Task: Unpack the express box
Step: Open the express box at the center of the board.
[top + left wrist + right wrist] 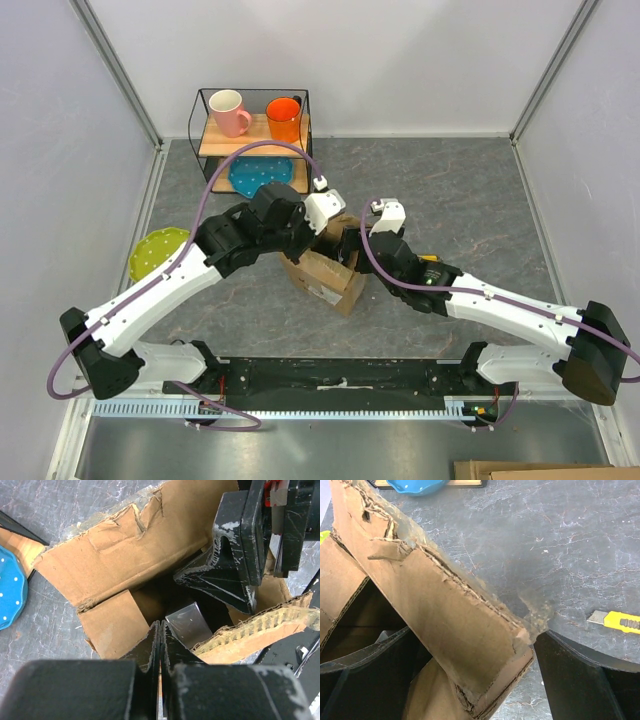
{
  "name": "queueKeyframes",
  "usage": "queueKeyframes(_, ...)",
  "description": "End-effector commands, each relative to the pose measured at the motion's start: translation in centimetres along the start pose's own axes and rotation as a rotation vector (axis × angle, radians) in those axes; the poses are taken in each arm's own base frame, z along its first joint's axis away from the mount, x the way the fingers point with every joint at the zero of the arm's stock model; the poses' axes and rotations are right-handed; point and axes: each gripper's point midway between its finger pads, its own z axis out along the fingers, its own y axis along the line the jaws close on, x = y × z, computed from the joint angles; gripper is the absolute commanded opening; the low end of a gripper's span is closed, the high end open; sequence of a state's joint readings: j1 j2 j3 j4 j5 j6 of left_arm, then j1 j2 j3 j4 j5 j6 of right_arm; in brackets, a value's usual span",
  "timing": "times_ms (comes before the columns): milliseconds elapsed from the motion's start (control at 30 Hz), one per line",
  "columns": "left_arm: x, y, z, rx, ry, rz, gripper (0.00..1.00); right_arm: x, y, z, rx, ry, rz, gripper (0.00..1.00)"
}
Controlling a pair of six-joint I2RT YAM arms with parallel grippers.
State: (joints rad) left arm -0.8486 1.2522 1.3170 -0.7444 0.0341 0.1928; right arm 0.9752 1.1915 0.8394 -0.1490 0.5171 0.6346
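The express box [325, 277], a brown cardboard carton, stands open mid-table with torn flaps [125, 545]. A dark grey item [184, 624] lies inside it. My left gripper [161, 640] is shut, its tips just above the box opening; it also shows in the top view [333, 228]. My right gripper [470, 645] is open and straddles one raised flap [445, 610], one finger [365, 675] inside the box and the other outside. The right gripper also shows in the top view [350, 246] and in the left wrist view [235, 565].
A yellow utility knife [620, 622] lies on the table right of the box. A wire rack [255, 140] at the back holds a pink mug [230, 112], an orange mug [284, 118] and a blue plate [265, 176]. A green plate [160, 252] lies at the left.
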Motion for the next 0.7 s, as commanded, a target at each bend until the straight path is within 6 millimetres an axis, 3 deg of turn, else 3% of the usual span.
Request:
queueKeyframes(0, -0.2, -0.5, -1.6, 0.026, -0.021, 0.029, 0.02, 1.5, -1.6, 0.0, 0.045, 0.031, -0.029, 0.98)
queueKeyframes(133, -1.2, -0.6, -3.2, 0.037, -0.055, 0.050, 0.02, 2.0, -1.8, 0.3, 0.058, 0.042, -0.039, 0.98)
queueKeyframes(267, -0.9, -1.7, -4.3, 0.095, -0.059, 0.065, 0.02, 2.1, -1.6, 0.7, 0.064, 0.047, -0.042, 0.98)
queueKeyframes(433, 2.8, -3.0, -3.5, 0.157, 0.031, 0.066, 0.02, 2.0, -1.6, 0.7, 0.066, 0.047, -0.043, 0.98)
queueKeyframes(667, 5.2, -4.0, -3.1, 0.194, 0.066, 0.058, 0.02, 2.0, -1.9, 0.6, 0.080, 0.045, -0.041, 0.98)
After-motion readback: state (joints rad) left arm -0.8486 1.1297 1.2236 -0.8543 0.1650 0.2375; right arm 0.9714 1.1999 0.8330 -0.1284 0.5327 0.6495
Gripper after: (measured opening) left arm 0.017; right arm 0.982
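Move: The box's near flap, still standing half up, has its middle about 4 cm back and 5 cm right of the left hand, some 3 cm lower. From the left hand, the short left flap is about 3 cm ahead, 3 left; the far flap 8 ahead, 6 right; the silver packet inside 1 ahead, 5 right, 10 below. From the right hand, the near flap lies about 9 cm back, 9 left, nearly level. Sweep the left gripper, fingers kept shut, back towards the base by about 5 cm and some 2 cm left, pushing the near flap outward with the fingertips; rise slightly at first, then dip about 3 cm at the flap's left end. Keep the wide-open right gripper still, astride the box's far flap. ##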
